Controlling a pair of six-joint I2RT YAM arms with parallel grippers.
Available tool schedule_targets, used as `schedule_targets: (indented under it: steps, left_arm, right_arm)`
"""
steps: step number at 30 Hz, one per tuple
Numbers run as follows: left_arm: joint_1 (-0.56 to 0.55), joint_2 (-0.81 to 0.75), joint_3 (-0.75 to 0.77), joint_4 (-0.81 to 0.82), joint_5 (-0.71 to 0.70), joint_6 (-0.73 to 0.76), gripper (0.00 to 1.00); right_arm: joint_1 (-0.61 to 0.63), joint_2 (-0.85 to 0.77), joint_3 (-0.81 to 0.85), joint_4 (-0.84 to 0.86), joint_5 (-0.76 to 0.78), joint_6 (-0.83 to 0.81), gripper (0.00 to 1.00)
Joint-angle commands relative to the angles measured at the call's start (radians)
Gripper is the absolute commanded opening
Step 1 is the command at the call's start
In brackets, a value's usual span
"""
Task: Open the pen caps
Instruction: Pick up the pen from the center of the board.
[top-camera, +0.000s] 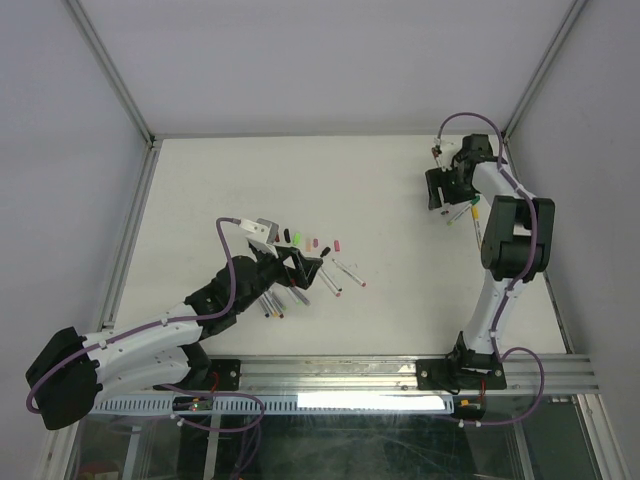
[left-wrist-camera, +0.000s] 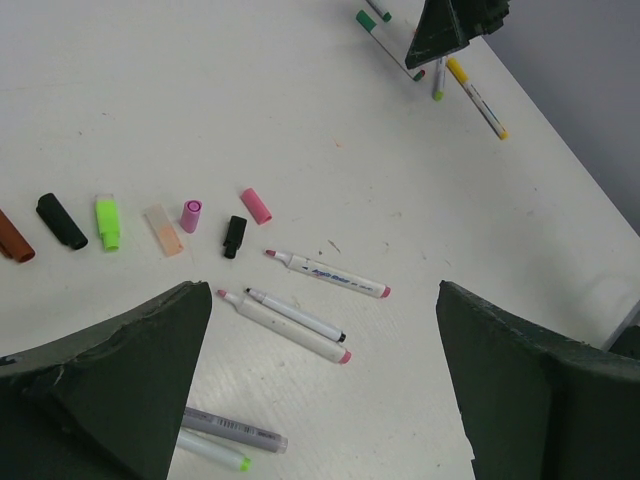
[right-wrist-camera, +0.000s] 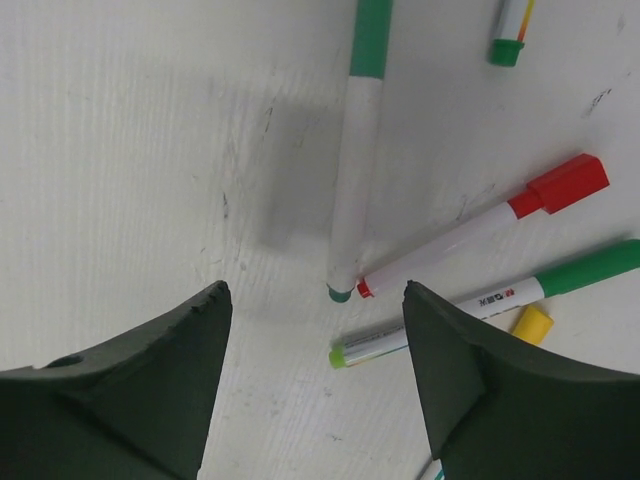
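Note:
Loose pen caps lie in a row on the table: brown (left-wrist-camera: 10, 237), black (left-wrist-camera: 62, 221), lime (left-wrist-camera: 108, 222), peach (left-wrist-camera: 163, 230), violet (left-wrist-camera: 191, 215), small black (left-wrist-camera: 234, 236) and pink (left-wrist-camera: 256, 205). My left gripper (left-wrist-camera: 322, 292) (top-camera: 300, 268) hangs open above uncapped pens (left-wrist-camera: 285, 325), holding nothing. At the far right, my right gripper (right-wrist-camera: 315, 290) (top-camera: 440, 195) is open low over capped pens. The white pen with a green cap (right-wrist-camera: 371, 35), the pen with a red cap (right-wrist-camera: 568, 184) and a lime-ended pen (right-wrist-camera: 385, 343) point their tail ends into the gap between its jaws.
A grey marker (left-wrist-camera: 232, 430) and a lime-tipped pen (left-wrist-camera: 213, 450) lie under my left finger. A yellow cap (right-wrist-camera: 532, 323) and another green-ended pen (right-wrist-camera: 507, 50) lie to the right of the right gripper. The enclosure wall (top-camera: 560, 120) rises close behind the right arm.

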Motion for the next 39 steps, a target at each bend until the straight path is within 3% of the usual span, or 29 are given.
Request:
schedule_targets:
  steps: [1,12,20,30,39]
  left_arm:
    - [0.013,-0.017,0.008,0.052,0.010,0.005,0.99]
    - [0.013,-0.041,-0.001,0.034,-0.004,0.001,0.99]
    - [0.014,-0.047,-0.003,0.035,-0.006,-0.002,0.99]
    - [0.014,-0.074,-0.011,0.026,-0.012,-0.005,0.99]
    - [0.014,-0.099,-0.021,0.032,-0.003,-0.017,0.99]
  right_arm:
    - [0.013,0.062,0.128,-0.019,0.047,-0.005,0.69]
    - [0.036,0.226,0.314,-0.095,0.100,-0.027,0.49]
    - [0.041,0.243,0.308,-0.113,0.108,-0.048,0.29]
    - [0.104,0.134,0.142,-0.106,0.012,-0.113,0.08]
    - [0.222,0.001,-0.044,-0.105,-0.038,-0.121,0.06]
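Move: The white pen with the green cap lies about 6 cm ahead of the right hand, 1 cm left and 3 cm below it. At the same depth, the near red-capped pen is some 4 cm ahead and 5 cm right of that hand; the other green-capped pen is 2 cm ahead and 7 cm right. From the left hand, the first pen lies roughly 25 cm ahead, 35 cm right, 13 cm below. Right hand reaches forward 5 cm and down 3, pinches the green-capped pen, then draws it level back-left 9 cm. ##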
